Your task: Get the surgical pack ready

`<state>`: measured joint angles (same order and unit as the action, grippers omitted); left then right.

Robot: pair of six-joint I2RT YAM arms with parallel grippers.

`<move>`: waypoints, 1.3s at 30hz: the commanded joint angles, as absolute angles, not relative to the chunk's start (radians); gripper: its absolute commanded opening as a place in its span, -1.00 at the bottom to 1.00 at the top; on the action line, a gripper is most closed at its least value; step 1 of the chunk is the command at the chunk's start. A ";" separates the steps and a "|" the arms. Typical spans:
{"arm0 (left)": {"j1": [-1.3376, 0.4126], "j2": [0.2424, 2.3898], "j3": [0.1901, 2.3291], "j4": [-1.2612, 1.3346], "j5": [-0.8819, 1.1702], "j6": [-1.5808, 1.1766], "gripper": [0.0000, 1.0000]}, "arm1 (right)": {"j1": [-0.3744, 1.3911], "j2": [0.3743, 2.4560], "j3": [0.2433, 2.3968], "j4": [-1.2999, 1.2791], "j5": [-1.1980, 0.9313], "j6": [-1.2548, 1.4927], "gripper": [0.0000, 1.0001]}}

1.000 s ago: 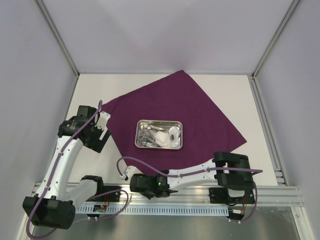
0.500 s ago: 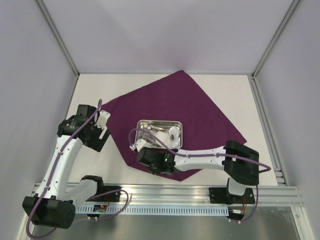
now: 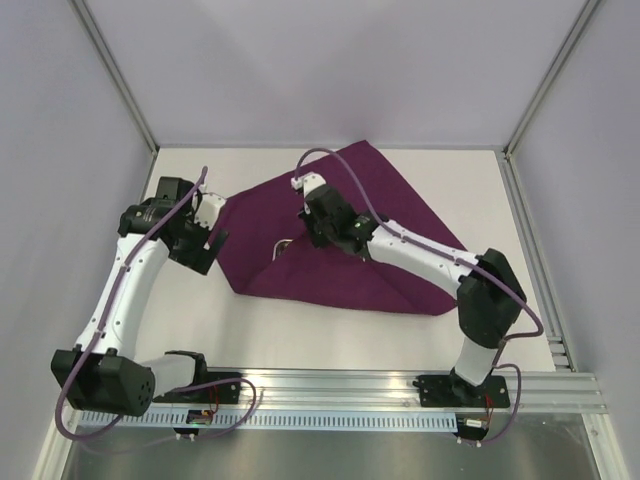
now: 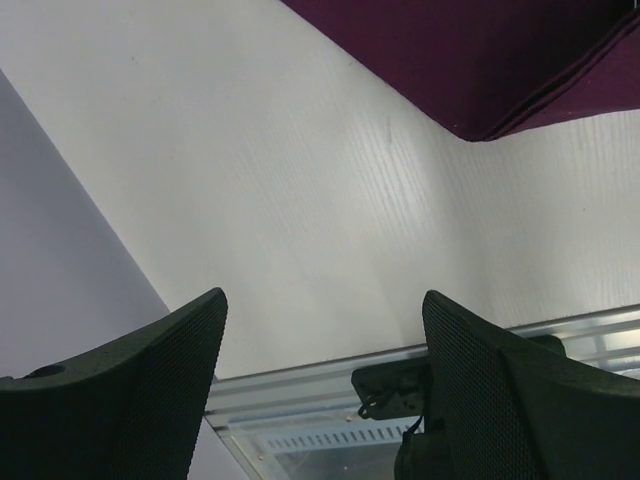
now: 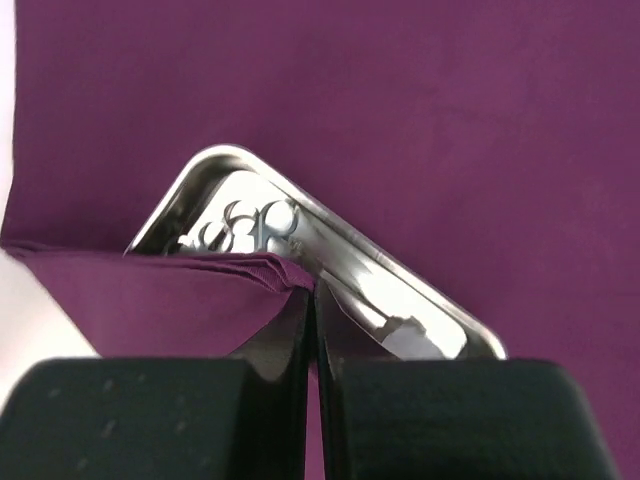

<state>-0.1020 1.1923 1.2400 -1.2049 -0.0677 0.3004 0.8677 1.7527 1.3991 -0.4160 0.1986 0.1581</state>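
Observation:
The surgical pack's dark purple cloth [image 3: 340,275] lies on the white table with its near corner folded back over the steel tray. My right gripper [image 3: 315,215] is shut on that corner, holding it above the tray's far side. In the right wrist view the gripper [image 5: 312,295] pinches the cloth's edge [image 5: 180,290] over the shiny tray [image 5: 300,205]. Scissor-like ring handles [image 5: 245,225] and a white gauze pad [image 5: 405,340] show inside the tray. My left gripper [image 3: 207,237] hangs open over bare table left of the cloth. Its wrist view shows the gripper [image 4: 322,300] empty and a cloth corner [image 4: 500,60].
An aluminium rail [image 3: 400,385] runs along the table's near edge, also seen as the rail [image 4: 320,365] in the left wrist view. Pale enclosure walls [image 3: 60,150] close in the left, back and right sides. Bare white table [image 4: 250,180] lies under the left gripper.
My right arm swept from the near edge toward the back, carrying the cloth's near corner over the tray, which is now mostly covered. The left gripper shifted slightly back.

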 commanded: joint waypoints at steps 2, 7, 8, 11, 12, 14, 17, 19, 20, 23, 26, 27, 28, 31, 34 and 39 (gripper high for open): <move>-0.117 1.293 1.327 -1.157 -0.011 0.302 0.73 | 0.740 1.890 1.577 -0.426 0.100 0.138 -0.99; -0.213 1.403 1.399 -1.147 -0.040 0.316 0.71 | 0.629 2.083 1.806 -0.518 0.071 0.179 -0.99; -0.225 1.416 1.410 -1.141 -0.040 0.318 0.71 | 0.617 2.103 1.827 -0.528 0.064 0.190 -0.99; -0.252 1.471 1.442 -1.131 -0.028 0.325 0.71 | 0.577 2.150 1.877 -0.511 0.022 0.233 -0.99; -0.256 1.501 1.451 -1.124 -0.028 0.325 0.71 | 0.569 2.161 1.890 -0.511 0.017 0.244 -0.99; -0.270 1.544 1.456 -1.105 -0.046 0.330 0.71 | 0.563 2.196 1.928 -0.518 0.024 0.255 -0.99; -0.287 1.598 1.465 -1.091 -0.067 0.337 0.71 | 0.548 2.239 1.974 -0.531 0.021 0.285 -0.99; -0.293 1.620 1.468 -1.082 -0.071 0.341 0.71 | 0.532 2.258 2.002 -0.540 0.021 0.308 -0.99; -0.296 1.643 1.473 -1.078 -0.071 0.341 0.70 | 0.528 2.269 2.020 -0.546 0.023 0.319 -0.99; -0.305 1.678 1.493 -1.077 -0.075 0.344 0.70 | 0.502 2.301 2.043 -0.551 0.017 0.373 -0.99; -0.311 1.693 1.497 -1.065 -0.078 0.342 0.70 | 0.479 2.321 2.049 -0.542 0.017 0.412 -0.99; -0.314 1.704 1.500 -1.062 -0.080 0.344 0.70 | 0.473 2.330 2.051 -0.538 -0.017 0.417 -0.99; -0.316 1.710 1.502 -1.054 -0.081 0.344 0.70 | 0.468 2.336 2.052 -0.538 -0.018 0.422 -0.99; -0.321 1.732 1.506 -1.042 -0.084 0.344 0.70 | 0.465 2.345 2.056 -0.543 -0.020 0.426 -0.40; -0.324 1.753 1.511 -1.037 -0.089 0.344 0.70 | 0.460 2.323 2.057 -0.557 -0.015 0.425 0.11; -0.324 1.759 1.532 -1.034 -0.080 0.344 0.70 | 0.434 2.223 2.057 -0.558 -0.015 0.400 0.27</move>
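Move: The loose drape corner is already pinched in the right hand, above the tray, whose middle lies about 2 cm back, 1 cm to its right and 13 cm below. It is taken to the bare drape beyond the tray, roughly 19 cm ahead, 7 cm right and 13 cm down; the drape's far tip is some 40 cm ahead and 14 cm right. From the open left hand, the fold's left end lies about 2 cm ahead, 8 cm right and 18 cm below, the tray 7 cm ahead and 27 cm right. The pinched drape corner is drawn forward and down past the tray's far rim by the right hand, about 19 cm out with some rightward drift, the wrist turning some 25 degrees clockwise and tipping further down, before the fingers open and let go of it. Meanwhile the left hand, staying open, reaches forward, right and down over the drape's left side without gripping anything. ##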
